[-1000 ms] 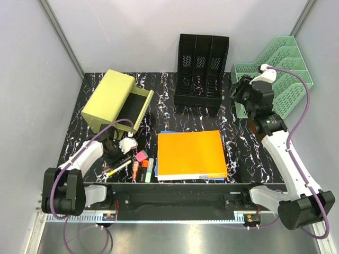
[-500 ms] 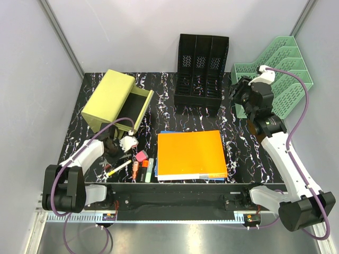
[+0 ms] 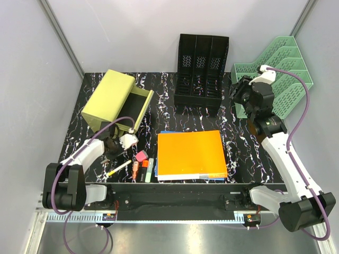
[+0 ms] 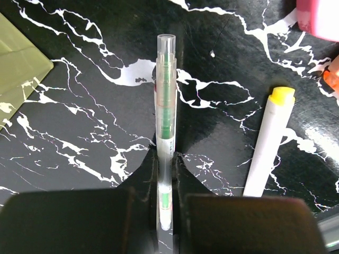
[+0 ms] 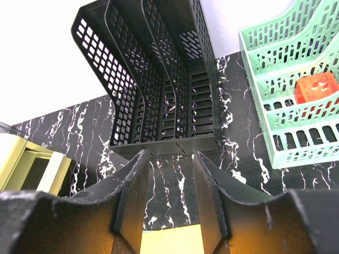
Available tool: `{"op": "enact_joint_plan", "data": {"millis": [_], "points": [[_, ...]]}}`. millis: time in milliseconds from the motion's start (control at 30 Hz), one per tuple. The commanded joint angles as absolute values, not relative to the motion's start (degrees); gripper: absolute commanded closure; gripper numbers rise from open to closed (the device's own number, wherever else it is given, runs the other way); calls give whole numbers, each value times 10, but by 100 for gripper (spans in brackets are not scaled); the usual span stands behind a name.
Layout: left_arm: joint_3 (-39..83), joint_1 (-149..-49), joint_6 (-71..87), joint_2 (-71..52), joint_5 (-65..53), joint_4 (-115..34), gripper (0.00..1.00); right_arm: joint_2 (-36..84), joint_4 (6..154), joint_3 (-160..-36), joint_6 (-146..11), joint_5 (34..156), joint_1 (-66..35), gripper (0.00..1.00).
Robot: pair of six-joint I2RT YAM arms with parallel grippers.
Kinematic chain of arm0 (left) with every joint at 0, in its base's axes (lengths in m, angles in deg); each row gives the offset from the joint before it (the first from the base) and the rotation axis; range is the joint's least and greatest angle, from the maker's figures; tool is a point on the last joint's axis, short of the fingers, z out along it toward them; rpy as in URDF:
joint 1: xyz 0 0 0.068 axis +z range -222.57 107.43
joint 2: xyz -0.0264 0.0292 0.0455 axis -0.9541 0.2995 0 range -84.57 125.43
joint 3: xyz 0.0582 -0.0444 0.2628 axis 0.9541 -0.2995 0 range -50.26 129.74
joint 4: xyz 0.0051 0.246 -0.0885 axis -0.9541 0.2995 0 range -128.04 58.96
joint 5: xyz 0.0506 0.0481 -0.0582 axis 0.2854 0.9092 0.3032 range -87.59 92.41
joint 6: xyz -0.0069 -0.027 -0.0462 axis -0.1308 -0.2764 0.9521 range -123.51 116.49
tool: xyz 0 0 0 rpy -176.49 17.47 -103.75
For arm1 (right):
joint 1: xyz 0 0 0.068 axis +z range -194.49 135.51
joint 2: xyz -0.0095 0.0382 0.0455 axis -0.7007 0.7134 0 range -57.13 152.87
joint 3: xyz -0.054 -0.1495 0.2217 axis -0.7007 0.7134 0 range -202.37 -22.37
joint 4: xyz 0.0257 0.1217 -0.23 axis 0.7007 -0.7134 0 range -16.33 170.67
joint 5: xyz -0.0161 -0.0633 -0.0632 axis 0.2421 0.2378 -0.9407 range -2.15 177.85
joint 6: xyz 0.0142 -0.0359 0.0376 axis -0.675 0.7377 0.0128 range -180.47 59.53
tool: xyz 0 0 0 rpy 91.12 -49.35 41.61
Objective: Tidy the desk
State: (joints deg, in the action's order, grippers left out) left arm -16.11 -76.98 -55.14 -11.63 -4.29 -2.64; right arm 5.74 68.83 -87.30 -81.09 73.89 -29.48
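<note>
On the black, white-veined desk point(image 3: 235, 138) my left gripper point(image 3: 114, 147) is shut on a clear pen with a green core point(image 4: 166, 100). The pen lies lengthwise between the jaws, its cap end pointing away from the wrist point(image 4: 166, 159), just above or on the desk surface. My right gripper point(image 3: 241, 95) hovers high at the back right, open and with nothing between its fingers point(image 5: 168, 156). It faces the black mesh file holder point(image 5: 159, 90).
A white marker with a yellow cap point(image 4: 267, 143) lies right of the pen. A pink eraser point(image 3: 141, 156), orange and green markers point(image 3: 147, 168) and an orange folder point(image 3: 192, 153) lie near the front. An olive drawer box point(image 3: 116, 100) stands back left and a green tiered tray point(image 3: 280, 79) back right.
My left gripper has shut on the clear pen and shifted slightly toward the drawer box. The right arm has barely moved.
</note>
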Motion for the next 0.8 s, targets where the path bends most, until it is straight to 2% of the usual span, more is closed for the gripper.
{"op": "enact_joint_plan", "data": {"millis": [0, 267, 433, 767], "points": [[-193, -770, -554, -80, -47, -31, 100, 39, 711, -880, -805, 733, -288, 53], [-163, -770, -551, -113, -53, 23, 100, 35, 711, -878, -803, 729, -288, 54], [-68, -770, -553, -204, -82, 137, 100, 36, 714, -878, -804, 726, -288, 55], [58, -770, -534, -237, -101, 245, 100, 29, 716, -874, -806, 729, -288, 55]]}}
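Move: The pen already pinched in the left fingers is meant for the open drawer, whose middle lies roughly 17 cm ahead of the left hand, 12 cm right and 6 cm higher. The green box's body stands about 21 cm ahead and 2 cm right. At table height, the yellow marker lies some 5 cm back and 4 cm right, the pink eraser 14 cm right, level with the hand. From the right hand, the drawer is about 48 cm left, level, and 27 cm below. The pen, still pinched near one end, is lifted off the table by the left hand: after a brief pause it goes up about 11 cm beside the green box. The hand first eases back a couple of centimetres, then swings forward again as it climbs, the fingertips tilting outward nearly 10 degrees and staying shut. ##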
